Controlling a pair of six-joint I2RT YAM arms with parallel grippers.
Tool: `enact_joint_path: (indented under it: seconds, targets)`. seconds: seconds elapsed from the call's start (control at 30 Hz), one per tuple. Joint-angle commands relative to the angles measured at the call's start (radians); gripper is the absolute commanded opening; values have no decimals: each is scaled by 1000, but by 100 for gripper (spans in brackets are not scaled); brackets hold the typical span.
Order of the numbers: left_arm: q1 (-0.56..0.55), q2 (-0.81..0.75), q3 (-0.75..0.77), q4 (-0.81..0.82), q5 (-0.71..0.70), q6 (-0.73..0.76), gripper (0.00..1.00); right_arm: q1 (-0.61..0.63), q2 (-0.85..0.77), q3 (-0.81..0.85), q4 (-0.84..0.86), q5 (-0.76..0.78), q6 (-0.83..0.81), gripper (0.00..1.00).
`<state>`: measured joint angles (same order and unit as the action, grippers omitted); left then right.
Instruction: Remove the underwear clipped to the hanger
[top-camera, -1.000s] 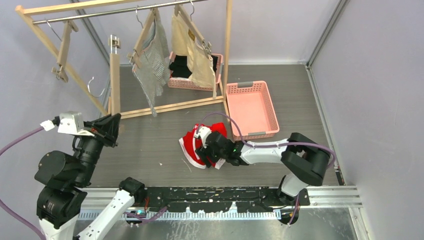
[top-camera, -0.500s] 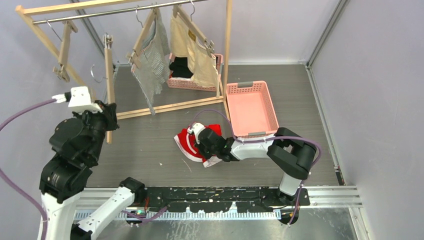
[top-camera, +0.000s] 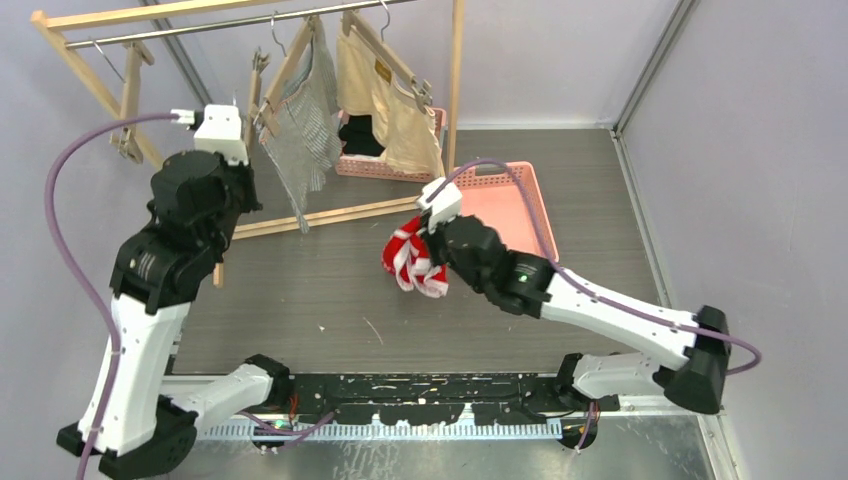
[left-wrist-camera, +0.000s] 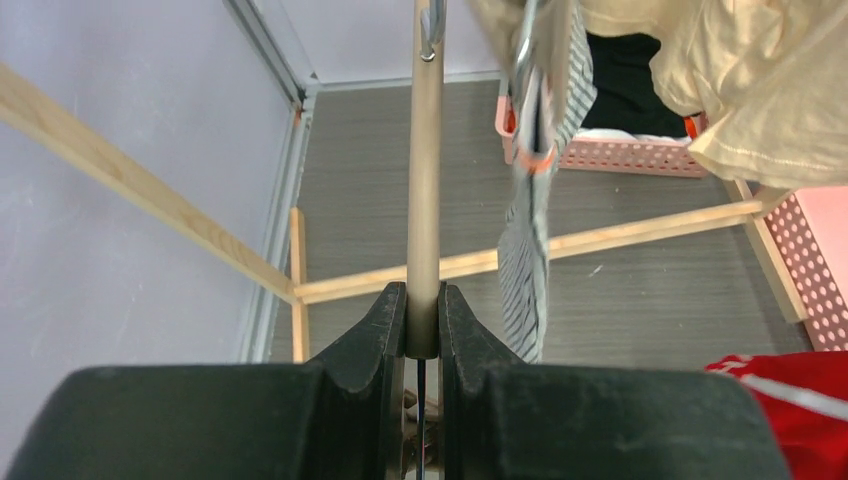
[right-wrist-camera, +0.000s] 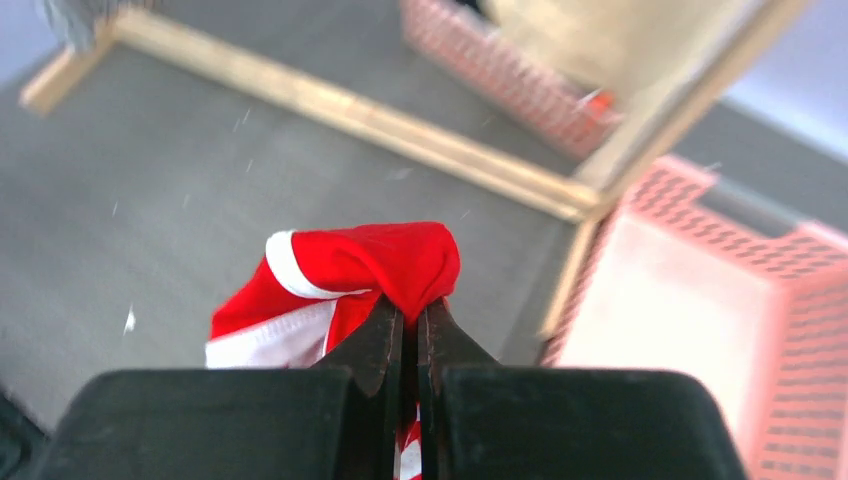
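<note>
The red underwear (top-camera: 412, 262) with white trim hangs bunched in the air over the floor, and my right gripper (top-camera: 434, 243) is shut on its top fold (right-wrist-camera: 400, 262), jaws (right-wrist-camera: 408, 305) pinched together. My left gripper (left-wrist-camera: 422, 300) is shut on the end of a bare wooden hanger (left-wrist-camera: 425, 180), held up near the rail (top-camera: 256, 95). The grey-striped underwear (top-camera: 305, 130) and the beige underwear (top-camera: 385, 100) still hang clipped to their hangers on the rack. Both also show in the left wrist view, the striped piece (left-wrist-camera: 535, 220) just right of my held hanger and the beige piece (left-wrist-camera: 740, 90) further right.
An empty pink basket (top-camera: 500, 172) stands right of the rack, behind the red cloth. A second pink basket (top-camera: 360, 166) holding black clothes sits behind the rack. The wooden rack's base bar (top-camera: 340, 214) crosses the floor. Another bare hanger (top-camera: 125, 100) hangs at the left.
My right gripper shut on the red underwear and lifted it off the floor, up and toward the pink basket. My left arm carried the bare hanger back toward the rail.
</note>
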<state>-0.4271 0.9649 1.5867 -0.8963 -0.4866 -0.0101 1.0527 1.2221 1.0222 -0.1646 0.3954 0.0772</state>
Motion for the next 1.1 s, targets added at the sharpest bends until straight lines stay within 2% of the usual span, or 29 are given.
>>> enact_joint_path:
  seconds: [0.0, 0.1, 0.27, 0.43, 0.67, 1.07]
  targets:
    - [10, 81, 138, 1, -21, 75, 0, -15, -78, 85, -56, 318, -100, 1]
    - [61, 133, 200, -31, 21, 101, 0, -105, -115, 111, -71, 372, -112, 1]
    - [301, 235, 285, -98, 284, 93, 0, -342, -143, 124, -90, 230, -83, 1]
    - [381, 253, 283, -55, 400, 83, 0, -498, -92, 119, -79, 153, -67, 1]
    - [401, 259, 317, -22, 455, 70, 0, -574, -24, 81, -24, 54, -36, 1]
    - [451, 228, 279, 120, 491, 59, 0, -613, 96, 25, 47, 24, -23, 1]
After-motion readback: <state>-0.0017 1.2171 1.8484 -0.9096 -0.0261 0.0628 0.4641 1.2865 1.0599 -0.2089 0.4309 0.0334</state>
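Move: The right hand, holding the red underwear, has the empty pink basket about 15 cm ahead, 18 cm to its right and 20 cm below. The foot of the rack's right post is 18 cm ahead, 5 cm right. The left hand, gripping the bare hanger's near end, has the rail's free stretch about 24 cm ahead, 5 cm left and 11 cm above; the grey striped underwear hangs some 18 cm ahead and 8 cm right, the beige pair 14 cm farther right. Still pinching the bunched red underwear, the right hand sweeps about 20 cm right and 13 cm forward to above the pink basket, lifting some 7 cm first, then sinking about 9, while turning roughly 35 degrees clockwise. The left hand keeps its grip on the bare hanger and carries it about 6 cm forward and 3 cm left, then rises a little towards the rail; both grippers stay shut. ##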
